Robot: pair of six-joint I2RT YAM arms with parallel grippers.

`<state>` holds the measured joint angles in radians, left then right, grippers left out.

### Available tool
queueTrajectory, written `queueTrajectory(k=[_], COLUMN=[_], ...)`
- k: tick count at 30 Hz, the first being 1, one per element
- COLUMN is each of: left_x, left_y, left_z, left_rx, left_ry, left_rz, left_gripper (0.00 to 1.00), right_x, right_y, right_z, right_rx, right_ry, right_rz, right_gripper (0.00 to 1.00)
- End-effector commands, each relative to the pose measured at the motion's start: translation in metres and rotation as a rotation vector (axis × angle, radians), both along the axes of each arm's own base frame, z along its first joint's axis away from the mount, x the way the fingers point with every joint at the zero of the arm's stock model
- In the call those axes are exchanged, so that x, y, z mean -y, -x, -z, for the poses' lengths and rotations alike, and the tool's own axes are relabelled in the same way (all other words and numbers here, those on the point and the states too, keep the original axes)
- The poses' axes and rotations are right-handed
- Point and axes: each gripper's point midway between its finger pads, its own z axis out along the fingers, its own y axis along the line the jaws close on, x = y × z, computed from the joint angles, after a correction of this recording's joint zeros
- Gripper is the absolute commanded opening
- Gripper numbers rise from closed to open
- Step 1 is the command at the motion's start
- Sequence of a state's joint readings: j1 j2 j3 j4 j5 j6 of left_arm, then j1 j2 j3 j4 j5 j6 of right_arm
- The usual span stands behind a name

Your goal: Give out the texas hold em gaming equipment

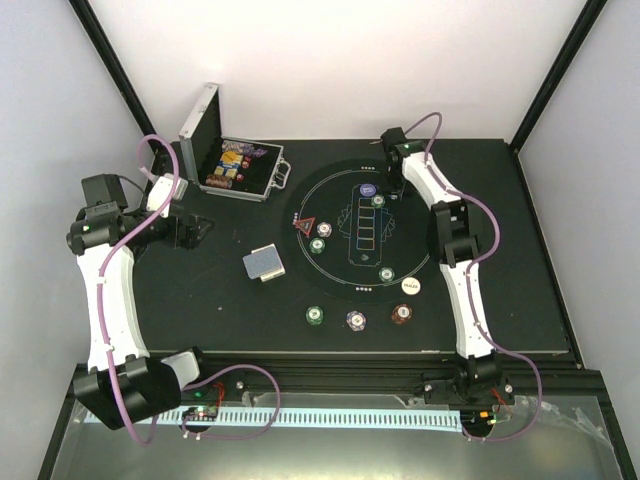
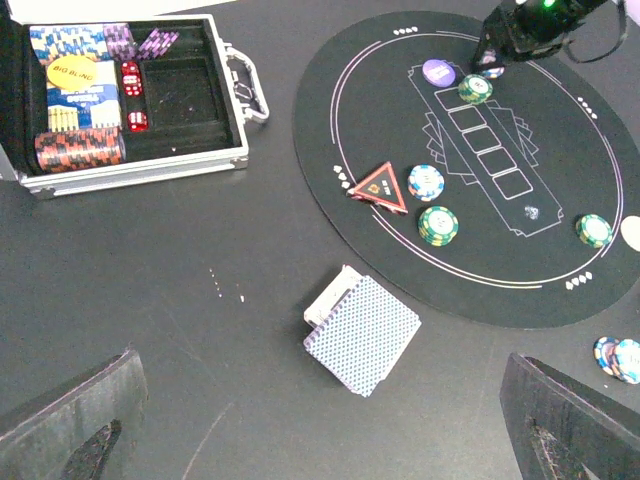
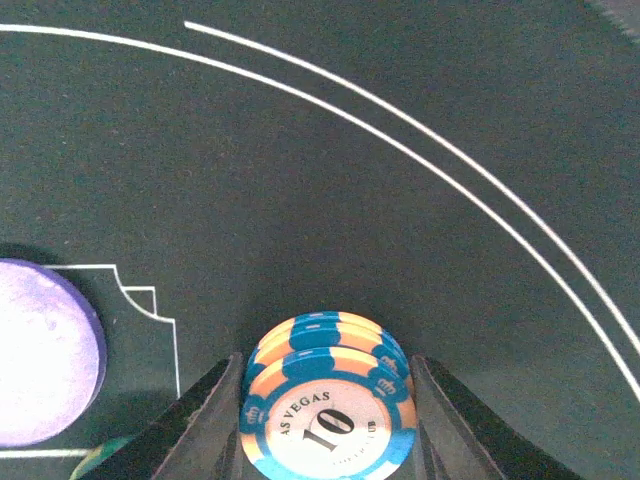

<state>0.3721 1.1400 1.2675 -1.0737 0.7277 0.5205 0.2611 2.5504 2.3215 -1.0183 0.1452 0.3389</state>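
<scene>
My right gripper is shut on a small stack of blue-orange poker chips marked 10, at the far side of the round mat, beside the purple button. My left gripper hangs wide open over the left of the table, the blue-backed card deck lying apart from it, just ahead of its fingers. On the mat lie a red triangular marker, a blue-white chip stack and green chip stacks. The white button sits at the mat's near right rim.
The silver case stands open at the far left with chips and red dice inside. Three chip stacks, green, blue-white and dark red, sit in a row near the table's front edge.
</scene>
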Motion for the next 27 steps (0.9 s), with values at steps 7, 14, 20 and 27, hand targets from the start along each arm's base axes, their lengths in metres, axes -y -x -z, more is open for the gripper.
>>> queueTrajectory(k=[7,14,20,27], left_x=[0.004,0.000,-0.007,-0.009], left_y=[-0.004,-0.002,-0.003,0.004], left_z=[-0.007,-0.001,0.003,0.002], left_rx=[0.036,0.020,-0.002,-0.041], left_ry=[0.032,0.012,-0.021,-0.038], left_rz=[0.024,0.004,-0.023,-0.041], left_gripper=[0.99,0.99,0.99,0.99], right_x=[-0.008,-0.009,-0.005,-0.036], right_y=[-0.020,-0.024,-0.005,0.089], right_z=[0.012,-0.023,-0.070,-0.113], right_rx=[0.033,0.089,0.110,0.164], right_ry=[-0.070,-0.083,-0.088,-0.085], right_rz=[-0.002,-0.006,0.014,-0.071], right_gripper=[0.50,0.70,0.71,0.76])
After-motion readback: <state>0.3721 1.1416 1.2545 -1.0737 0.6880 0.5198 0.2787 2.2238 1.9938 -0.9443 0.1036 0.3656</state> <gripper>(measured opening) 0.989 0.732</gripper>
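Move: Just ahead of the right hand, about 1 cm forward, 1 cm left and 2 cm below, is the bare mat spot for the blue-and-white chips it already holds. From that hand the purple button lies roughly 8 cm left and 1 cm ahead, and the green chips some 5 cm left and 2 cm back, both about 2 cm lower. From the left hand the spot is around 27 cm ahead, 45 cm right and 27 cm below. Easing the pinched blue-and-white chips about 1 cm down and 1.5 cm forward onto the mat beside the purple button, the right hand opens its fingers and lets go of them. It then lifts away, some 7 cm up and 6 cm back towards its base, fingers still open. ##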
